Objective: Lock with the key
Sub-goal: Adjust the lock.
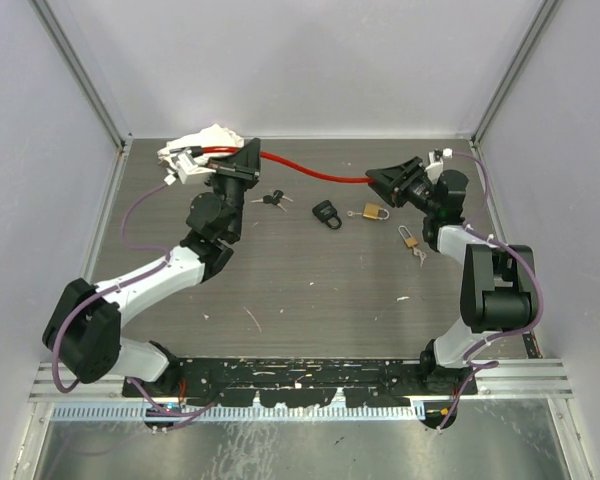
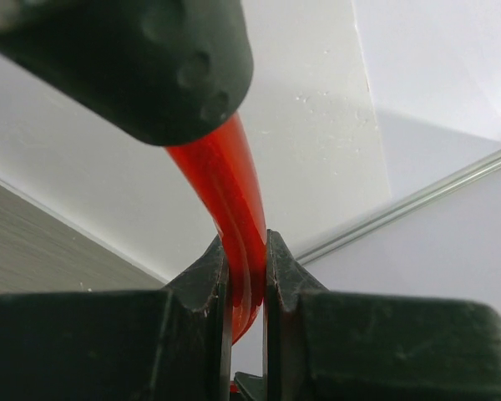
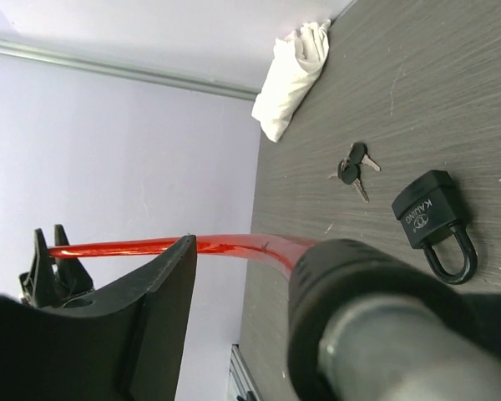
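A red cable lock (image 1: pixel 305 170) stretches across the back of the table between both grippers. My left gripper (image 1: pixel 252 152) is shut on the red cable (image 2: pixel 234 200), and a black end piece (image 2: pixel 134 58) of the lock looms just beyond the fingers. My right gripper (image 1: pixel 380 178) holds its jaws apart around the cable's other end, a black barrel with a metal core (image 3: pixel 376 334). Its one visible finger (image 3: pixel 150 309) stands clear of the barrel; the other is hidden behind it. A small bunch of keys (image 1: pixel 272 199) (image 3: pixel 353 167) lies on the table between the arms.
A black padlock (image 1: pixel 327 213) (image 3: pixel 430 221) lies next to the keys. A brass padlock (image 1: pixel 372 212) and a smaller one with a key (image 1: pixel 412 240) lie near the right arm. A white cloth (image 1: pixel 208 142) (image 3: pixel 296 75) sits at the back left. Walls enclose the table.
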### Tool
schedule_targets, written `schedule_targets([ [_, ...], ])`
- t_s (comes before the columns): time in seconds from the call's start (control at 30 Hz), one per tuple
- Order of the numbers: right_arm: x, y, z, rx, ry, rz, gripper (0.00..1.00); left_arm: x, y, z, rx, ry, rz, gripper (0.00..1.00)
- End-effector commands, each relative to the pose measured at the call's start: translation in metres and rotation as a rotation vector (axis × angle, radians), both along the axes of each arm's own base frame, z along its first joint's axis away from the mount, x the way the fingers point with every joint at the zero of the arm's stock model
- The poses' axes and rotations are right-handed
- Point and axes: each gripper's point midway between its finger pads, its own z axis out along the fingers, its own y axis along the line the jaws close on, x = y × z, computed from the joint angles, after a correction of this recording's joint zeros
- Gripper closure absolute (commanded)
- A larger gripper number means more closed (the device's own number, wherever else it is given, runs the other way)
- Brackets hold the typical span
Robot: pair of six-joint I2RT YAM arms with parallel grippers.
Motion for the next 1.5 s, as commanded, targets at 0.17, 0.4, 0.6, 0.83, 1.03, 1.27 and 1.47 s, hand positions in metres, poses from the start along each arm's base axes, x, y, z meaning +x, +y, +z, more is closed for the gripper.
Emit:
schedule_targets([
  [0.17, 0.024, -0.014, 0.057, 0.038, -0.177, -0.121, 0.46, -0.009, -0.008, 0.046, -0.138, -0.12, -0.005, 1.0],
  [0.4, 0.045, -0.022, 0.044, 0.074, -0.128, -0.191, 0.45, -0.019, -0.023, 0.055, -0.17, -0.143, -0.077, 1.0],
  [0.6, 0.071, -0.034, 0.049, 0.092, -0.157, -0.27, 0.45, -0.042, -0.043, 0.064, -0.185, -0.165, -0.174, 1.0],
  [0.83, 0.072, -0.031, 0.06, 0.15, -0.14, -0.247, 0.49, -0.053, -0.027, 0.063, -0.114, -0.162, -0.109, 1.0],
  [1.03, 0.065, -0.034, 0.072, 0.089, -0.114, -0.273, 0.44, -0.041, -0.023, 0.052, -0.121, -0.142, -0.037, 1.0],
  [1.27, 0.066, -0.039, 0.096, 0.084, -0.137, -0.311, 0.62, -0.037, -0.035, 0.045, -0.142, -0.138, -0.061, 1.0],
  [1.47, 0.069, -0.036, 0.104, 0.035, -0.19, -0.286, 0.84, -0.042, -0.035, 0.043, -0.113, -0.14, -0.072, 1.0],
])
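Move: The red cable's metal lock head lies at the right hand, roughly 3 cm back and 3 cm to the right of its half-open fingers. On the table some 20 cm below that hand, the black padlock stands about 5 cm ahead and 12 cm to the left, and the gold padlock about 5 cm straight ahead. From the left hand, which already grips the cable near its black end, the lock head is some 29 cm to the right, about level fore and aft, and 16 cm lower. The cable's lock-head end goes out about 7 cm, with some 4 cm to the right, and rises roughly 5 cm late on. The right hand turns clockwise about 20 degrees with its fingers half open, then narrows them around the cable by the lock head. The left hand keeps its pinch and shifts about 4 cm right and a little back. ##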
